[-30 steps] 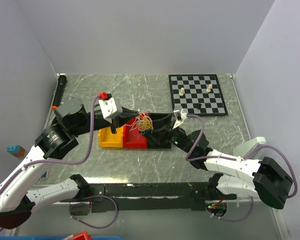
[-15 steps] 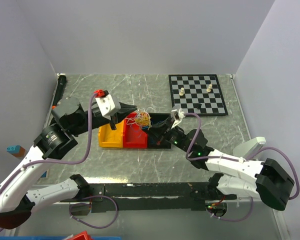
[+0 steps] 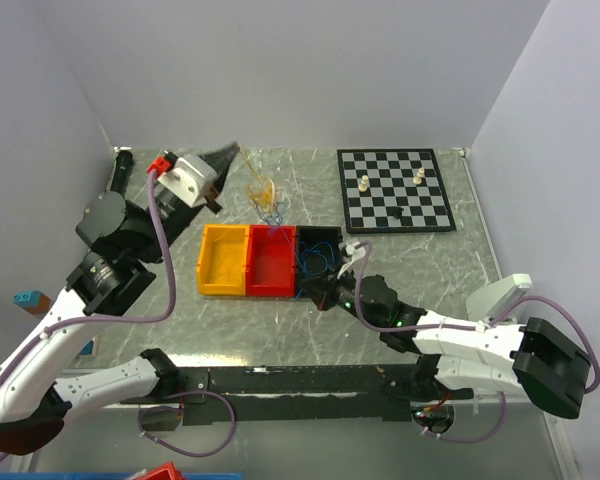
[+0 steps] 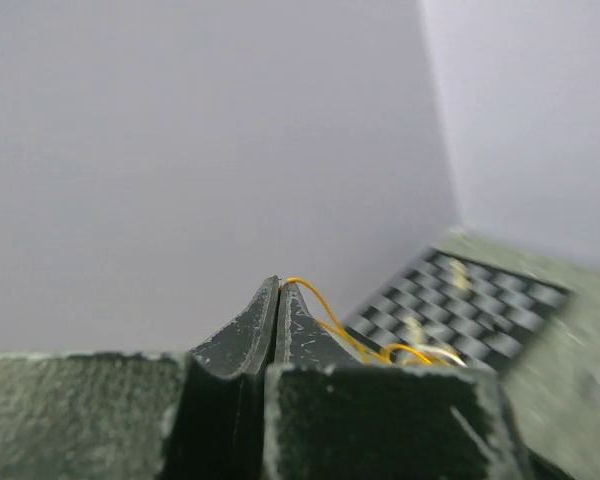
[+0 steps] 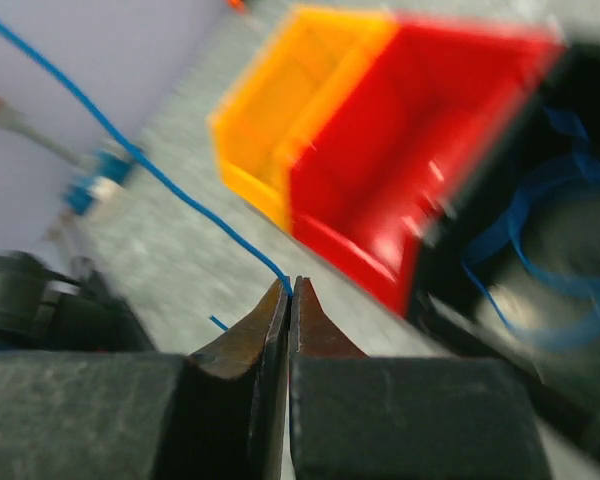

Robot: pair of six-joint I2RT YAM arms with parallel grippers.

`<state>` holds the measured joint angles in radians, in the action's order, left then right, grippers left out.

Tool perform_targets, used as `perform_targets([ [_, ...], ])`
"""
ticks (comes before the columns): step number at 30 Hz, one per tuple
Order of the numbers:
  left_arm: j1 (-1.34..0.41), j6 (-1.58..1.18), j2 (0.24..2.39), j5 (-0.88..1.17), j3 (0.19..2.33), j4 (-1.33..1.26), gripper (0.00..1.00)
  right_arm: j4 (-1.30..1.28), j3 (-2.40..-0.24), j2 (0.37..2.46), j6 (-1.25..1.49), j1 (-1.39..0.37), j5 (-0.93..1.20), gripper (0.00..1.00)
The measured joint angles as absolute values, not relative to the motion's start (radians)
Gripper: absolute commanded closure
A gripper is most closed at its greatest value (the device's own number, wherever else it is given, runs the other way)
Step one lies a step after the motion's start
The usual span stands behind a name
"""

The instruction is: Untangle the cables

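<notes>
My left gripper (image 3: pixel 232 152) is raised above the far left of the table. It is shut on a yellow-orange cable (image 3: pixel 263 195) whose curly loops, with some white strands, hang below it. The left wrist view shows its jaws (image 4: pixel 277 285) closed on that cable (image 4: pixel 325 315). My right gripper (image 3: pixel 318 297) is low at the front edge of the black bin (image 3: pixel 320 236), shut on a thin blue cable (image 5: pixel 130 160) at its tips (image 5: pixel 291 288). More blue loops (image 3: pixel 315 262) lie in the black bin, also in the right wrist view (image 5: pixel 550 200).
A yellow bin (image 3: pixel 223 262), a red bin (image 3: pixel 271 262) and the black bin stand in a row mid-table. A chessboard (image 3: pixel 395 188) with a few pieces lies at the back right. A dark pen-like object (image 3: pixel 120 180) lies along the left wall.
The clump above the red bin has come apart. My left gripper rose back and left with the yellow-orange cables. My right gripper pulled toward the near edge with a blue cable.
</notes>
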<state>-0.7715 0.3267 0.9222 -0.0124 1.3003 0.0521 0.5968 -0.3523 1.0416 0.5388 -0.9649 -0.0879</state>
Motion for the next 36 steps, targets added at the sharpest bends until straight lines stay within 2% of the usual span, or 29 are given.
perform_targets([
  [11,-0.772,0.554,1.028,-0.256,1.457,-0.307,0.99,0.335,-0.262,1.036,0.666,-1.092,-0.320,1.00],
  [22,-0.772,0.700,1.111,-0.305,1.589,-0.463,0.99,0.092,-0.208,0.908,0.857,-1.203,-0.450,1.00],
  [32,-0.772,0.773,1.122,-0.314,1.560,-0.512,0.99,-0.241,-0.213,0.848,1.114,-1.275,-0.542,1.00],
  [36,-0.772,0.820,1.174,-0.320,1.622,-0.548,0.99,-0.341,-0.237,0.858,1.227,-1.280,-0.573,1.00],
])
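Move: The left hand, high up, has the yellow strand, and the tangle hangs about 15 cm below it, 4 cm to its right and 1 cm farther out. The red bin is some 9 cm ahead, 3 cm right and 49 cm down. The right hand holds the blue cable's end; its bare table spot is 8 cm back, 12 cm right and 17 cm below. The black bin lies 12 cm straight ahead of it, 14 cm lower. Upward and to its left, the left hand lifts the yellow strand roughly 18 cm up and 9 cm across, away from the bins, its wrist swinging counter-clockwise and tilting until the fingers point steeply up. Meanwhile the right hand sinks some 16 cm, going right and back from the black bin towards the bare table, tipping its fingers down. Both grippers stay shut on their strands. ##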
